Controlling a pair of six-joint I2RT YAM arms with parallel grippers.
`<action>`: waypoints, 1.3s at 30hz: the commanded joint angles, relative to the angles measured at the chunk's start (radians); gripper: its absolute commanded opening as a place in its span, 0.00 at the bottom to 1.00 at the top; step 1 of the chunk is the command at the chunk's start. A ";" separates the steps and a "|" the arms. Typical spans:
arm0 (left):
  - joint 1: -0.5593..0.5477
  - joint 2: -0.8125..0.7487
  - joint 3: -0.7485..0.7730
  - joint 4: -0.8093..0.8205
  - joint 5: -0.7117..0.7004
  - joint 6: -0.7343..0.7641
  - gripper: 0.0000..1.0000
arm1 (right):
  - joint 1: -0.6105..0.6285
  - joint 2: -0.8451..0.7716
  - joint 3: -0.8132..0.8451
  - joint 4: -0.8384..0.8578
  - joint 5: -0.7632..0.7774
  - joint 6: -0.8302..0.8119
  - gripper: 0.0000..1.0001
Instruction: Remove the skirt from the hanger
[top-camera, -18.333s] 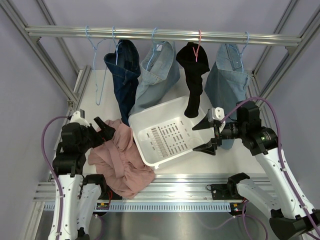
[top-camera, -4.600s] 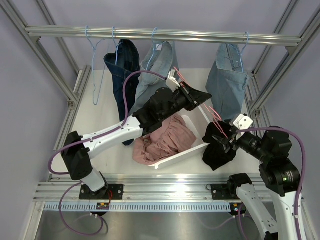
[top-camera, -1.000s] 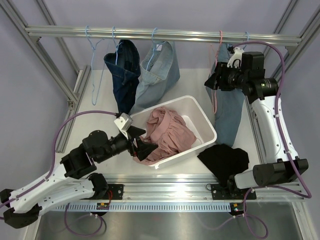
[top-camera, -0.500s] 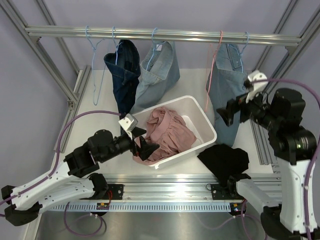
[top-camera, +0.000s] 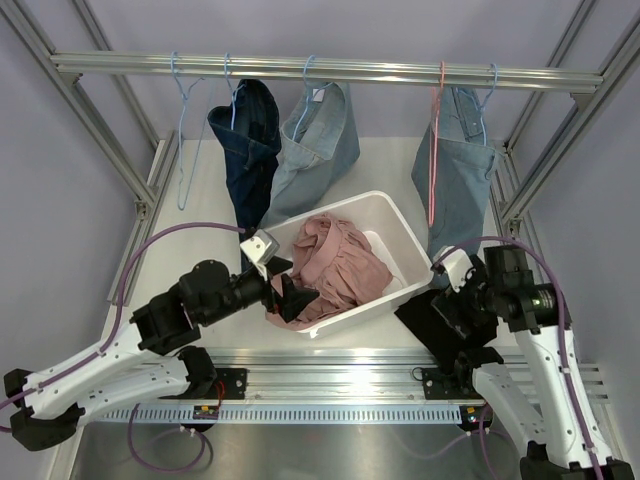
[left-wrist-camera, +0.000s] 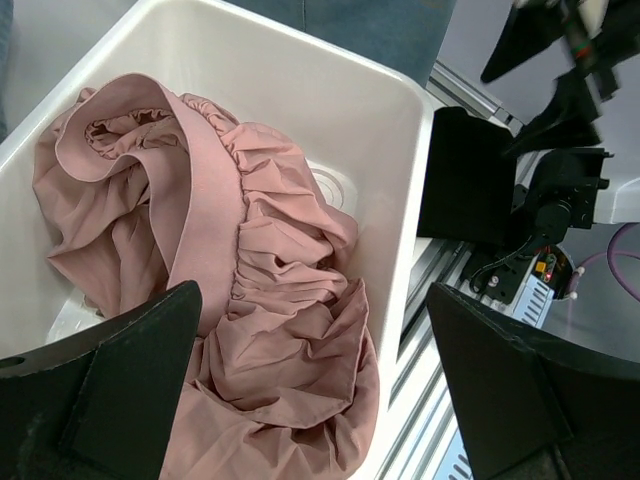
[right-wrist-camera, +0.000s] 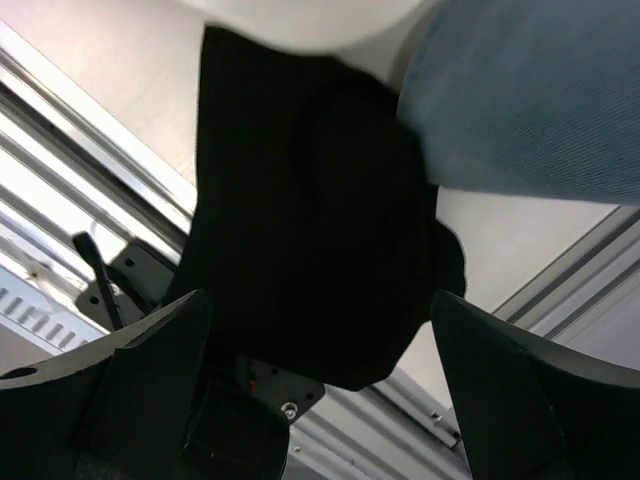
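Note:
The black skirt (top-camera: 418, 314) lies crumpled on the table at the front right, off its hanger, and it fills the middle of the right wrist view (right-wrist-camera: 310, 230). The empty pink hanger (top-camera: 434, 150) hangs from the rail in front of a light denim garment. My right gripper (top-camera: 452, 300) hovers low over the skirt, open, with nothing between its fingers (right-wrist-camera: 320, 390). My left gripper (top-camera: 290, 296) is open too, at the near corner of the white basket (top-camera: 405, 236) above a pink garment (left-wrist-camera: 250, 280).
The rail (top-camera: 320, 68) carries a dark denim piece (top-camera: 248, 140), a light denim piece (top-camera: 322, 140), another denim piece (top-camera: 462, 175) at the right and an empty blue hanger (top-camera: 185, 130). Aluminium frame posts stand on both sides.
My right arm has come down from the rail to just above the black skirt, its jaws now wide. The pink hanger stays on the rail. The left arm stayed almost still.

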 joint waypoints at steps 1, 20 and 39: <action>-0.008 -0.012 -0.014 0.041 -0.001 0.013 0.99 | -0.008 0.006 -0.087 0.053 0.150 -0.035 0.99; -0.011 -0.030 -0.054 0.096 0.020 0.014 0.99 | -0.269 0.345 -0.225 0.288 -0.002 -0.222 0.76; -0.014 0.043 -0.034 0.217 0.161 0.078 0.99 | -0.278 0.075 0.078 -0.124 -0.241 -0.326 0.00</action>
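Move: The black skirt lies flat on the table under the open right gripper, its middle about 3 cm ahead, 5 cm left and 11 cm below. From the right gripper, the hanging denim is roughly 16 cm ahead and 6 cm left, its middle somewhat above the hand, and the white basket is some 18 cm ahead, 27 cm left and 8 cm below. From the left gripper, the black skirt lies about 33 cm right, 3 cm back and 20 cm below. Drop the open right gripper about 10 cm onto the right-hand part of the black skirt, drifting some 5 cm right and a little forward as you tip the fingers further down. Shut them fully to pinch the cloth at the bottom, then raise it about 8 cm, easing slightly left as the tilt comes back out. Keep the left gripper open over the basket. ##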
